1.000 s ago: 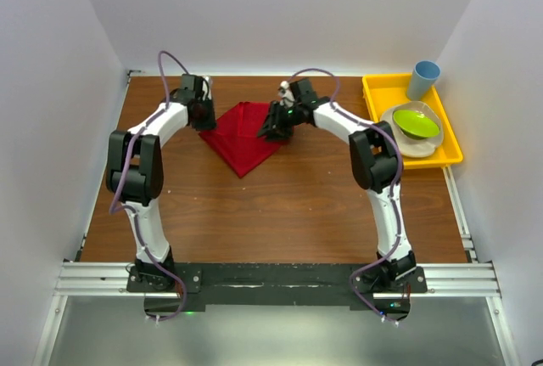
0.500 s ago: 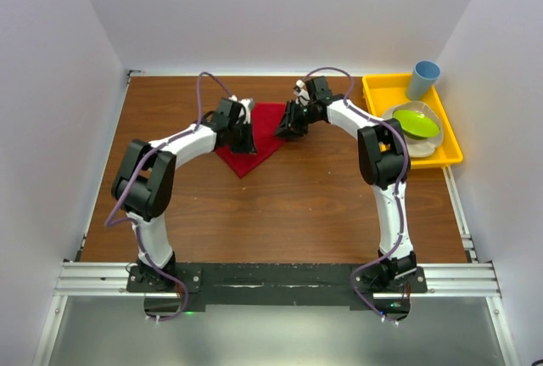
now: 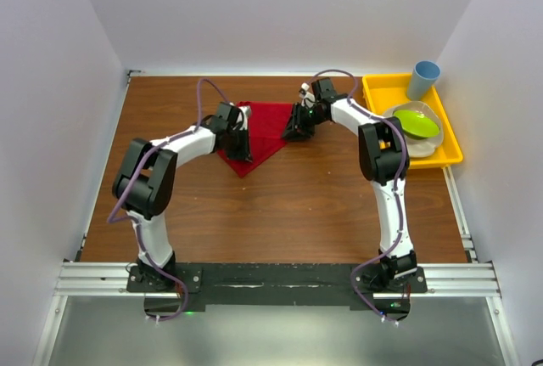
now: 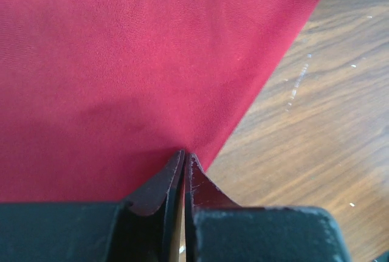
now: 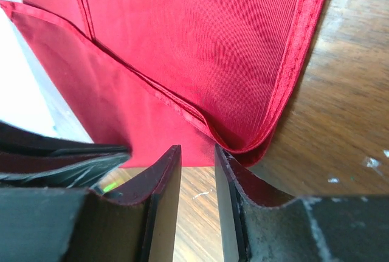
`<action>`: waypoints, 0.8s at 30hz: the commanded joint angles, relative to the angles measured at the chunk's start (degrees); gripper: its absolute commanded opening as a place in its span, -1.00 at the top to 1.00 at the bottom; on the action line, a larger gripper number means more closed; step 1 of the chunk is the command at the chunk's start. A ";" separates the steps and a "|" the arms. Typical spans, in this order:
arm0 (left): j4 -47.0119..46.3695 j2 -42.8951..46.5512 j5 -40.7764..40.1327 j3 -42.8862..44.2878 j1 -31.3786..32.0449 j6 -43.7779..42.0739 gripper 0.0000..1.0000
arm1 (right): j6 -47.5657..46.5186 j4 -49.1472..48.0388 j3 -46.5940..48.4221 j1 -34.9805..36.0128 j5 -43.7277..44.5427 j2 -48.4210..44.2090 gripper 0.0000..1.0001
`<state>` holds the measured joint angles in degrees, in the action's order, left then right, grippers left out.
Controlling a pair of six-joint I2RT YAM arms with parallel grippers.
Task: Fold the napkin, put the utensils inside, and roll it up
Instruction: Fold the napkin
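The red napkin (image 3: pixel 267 125) lies folded into a triangle on the wooden table, its point toward the arms. My left gripper (image 3: pixel 241 142) sits on the napkin's left side. In the left wrist view its jaws (image 4: pixel 184 154) are pressed together on the cloth (image 4: pixel 121 79) right at the hem. My right gripper (image 3: pixel 297 126) is at the napkin's right corner. In the right wrist view it (image 5: pixel 197 149) stands open, with bare wood between its fingers and the layered fold of the napkin (image 5: pixel 200 49) just past the tips. The utensils are out of view.
A yellow tray (image 3: pixel 374 94) stands at the back right, holding a blue cup (image 3: pixel 423 79) and a green bowl (image 3: pixel 416 122) on a white plate. White walls close in the table on three sides.
My left gripper swung from the napkin's far left corner rightward over the cloth, and the napkin is now narrower on that side. My right gripper shifted slightly right and narrowed.
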<state>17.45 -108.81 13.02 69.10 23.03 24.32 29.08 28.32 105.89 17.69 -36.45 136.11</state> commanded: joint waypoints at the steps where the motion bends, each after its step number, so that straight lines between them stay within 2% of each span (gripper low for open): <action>1: 4.07 8.35 -0.45 5.86 -0.70 -1.12 0.75 | -2.54 5.17 1.34 0.33 4.54 -7.34 0.25; 3: 5.22 11.24 0.08 5.78 -2.19 0.55 0.69 | -1.67 4.39 -0.66 0.76 6.38 -9.80 0.16; 6: 5.23 15.55 1.13 2.02 -4.83 3.28 0.66 | 2.64 -0.01 -3.06 2.60 5.69 -10.17 0.15; 12: 5.75 21.88 1.75 -4.40 -9.22 3.28 0.65 | 2.82 3.06 7.30 7.79 9.46 -4.47 0.14; 14: 5.14 23.20 2.10 -6.16 -11.77 4.07 0.53 | 3.00 5.94 12.56 8.84 9.29 -2.79 0.15; 16: 3.03 23.04 2.89 -8.36 -14.40 4.77 0.30 | 2.48 6.92 14.69 9.99 10.07 -1.91 0.16; 19: 1.80 19.62 4.02 -8.02 -17.48 5.91 0.14 | -0.24 7.45 15.14 12.71 12.71 -3.30 0.08; 20: 0.93 17.43 4.82 -7.93 -18.10 6.44 0.12 | -1.38 9.02 15.66 14.02 14.89 -3.40 -0.02; 24: -4.26 12.67 7.63 -6.79 -20.47 9.52 0.08 | -9.11 16.14 19.96 17.19 21.40 -2.44 -0.21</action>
<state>19.57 -92.31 16.51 61.01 4.51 30.09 27.79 36.84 119.96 32.29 -23.03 134.32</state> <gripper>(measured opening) 0.456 0.573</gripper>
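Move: The folded napkin's left corner lies about 12 cm left and 8 cm ahead of the left hand, whose nearly shut fingertips are down on the near flap; its near corner is some 5 cm back and 2 cm left of that hand, its right corner 14 cm right and 8 cm ahead. From the right hand, which stands at the right corner, the near corner lies roughly 15 cm left and 12 cm back, the left corner 25 cm left and level. All lie just below the hands. The napkin's flap is left free as both hands lift off it. The left hand climbs some 12 cm, swings about 12 cm left and sinks halfway back towards the left corner, turning about 20 degrees counter-clockwise while its fingers part to about half open; the right rises some 7 cm, travels 10 cm left over the flap, drawing slightly back at the end towards the near corner, fingers opening wider. ##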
